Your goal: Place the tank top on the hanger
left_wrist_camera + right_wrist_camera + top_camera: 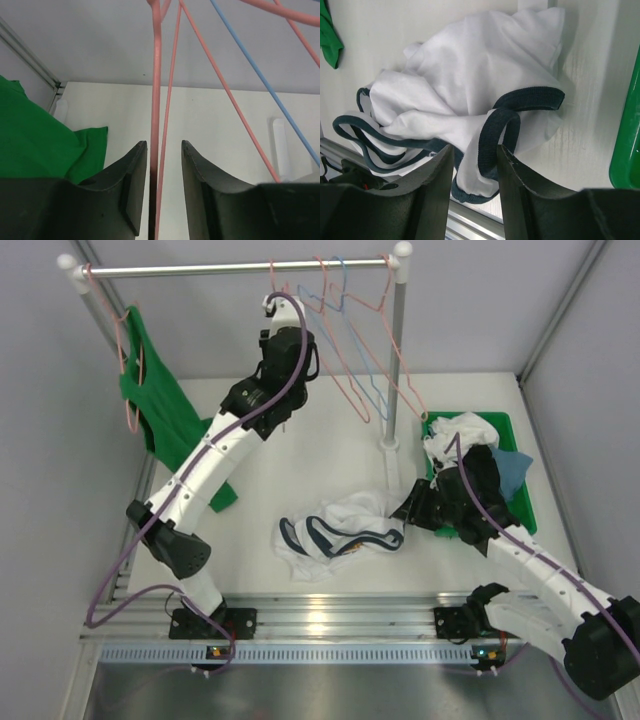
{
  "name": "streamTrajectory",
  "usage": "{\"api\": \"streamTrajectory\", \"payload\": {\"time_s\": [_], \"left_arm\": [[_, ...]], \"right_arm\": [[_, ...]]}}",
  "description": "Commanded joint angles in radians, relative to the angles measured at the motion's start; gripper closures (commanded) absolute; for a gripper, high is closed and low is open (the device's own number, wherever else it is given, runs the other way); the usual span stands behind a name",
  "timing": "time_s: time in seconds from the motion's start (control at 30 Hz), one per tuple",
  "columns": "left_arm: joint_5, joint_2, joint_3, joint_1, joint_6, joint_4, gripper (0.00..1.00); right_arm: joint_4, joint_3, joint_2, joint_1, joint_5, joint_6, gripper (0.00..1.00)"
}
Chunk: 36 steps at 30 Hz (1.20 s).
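Note:
The white tank top (340,530) with navy trim lies crumpled on the table in front of the arms. My right gripper (405,508) is at its right edge. In the right wrist view a navy-trimmed strap (492,135) and bunched white cloth (470,65) stand up between the jaws, and my right gripper (474,147) is part open around them. My left gripper (275,302) is raised to the rail. In the left wrist view two wires of a salmon-pink hanger (156,100) run between its jaws. My left gripper (164,145) is open: the wires lie by the left finger, with a gap to the right one.
A metal rail (240,268) spans the back on two posts. A green tank top (160,410) hangs at its left end. More pink hangers and a light blue one (370,380) hang near the right post (395,360). A green bin (510,440) of clothes sits at right.

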Motion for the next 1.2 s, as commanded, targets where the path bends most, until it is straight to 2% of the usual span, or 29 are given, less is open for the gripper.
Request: {"api": "streamTrajectory", "payload": {"time_s": [0.0, 0.63, 0.8, 1.17], "left_arm": [[-0.022, -0.075, -0.019, 0.007, 0.030, 0.019, 0.62], [0.037, -0.109, -0.039, 0.062, 0.058, 0.027, 0.87], [0.050, -0.118, -0.045, 0.070, 0.063, 0.037, 1.00], [0.106, -0.192, -0.102, 0.105, 0.115, 0.169, 1.00]], "right_arm": [[0.052, -0.005, -0.007, -0.009, -0.011, -0.011, 0.60], [0.048, -0.003, -0.006, -0.009, -0.013, -0.015, 0.61], [0.048, -0.005, -0.007, -0.010, -0.013, -0.015, 0.61], [0.031, 0.001, -0.017, -0.009, -0.007, -0.024, 0.61]]}}
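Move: The leftmost free pink hanger is already between my left hand's open fingers, its near rod about 1 cm left of centre and level with the pads. The next pink hanger hangs about 6 cm to the right and 3 cm ahead, the blue one some 9 cm right and 3 cm ahead, both about level. The green top hangs about 18 cm left, level fore and aft, 10 cm lower. From my right hand, the pink hanger's rod is roughly 22 cm left, 22 cm ahead, 28 cm up. I carry my left hand about 4.5 cm to the left and some 2 cm up, easing back a centimetre at first, and shut the fingers on the pink hanger's rod below its twisted neck. With the rod pinched and the wrist barely turning, I keep going left, away from the other hangers and towards the green top. ##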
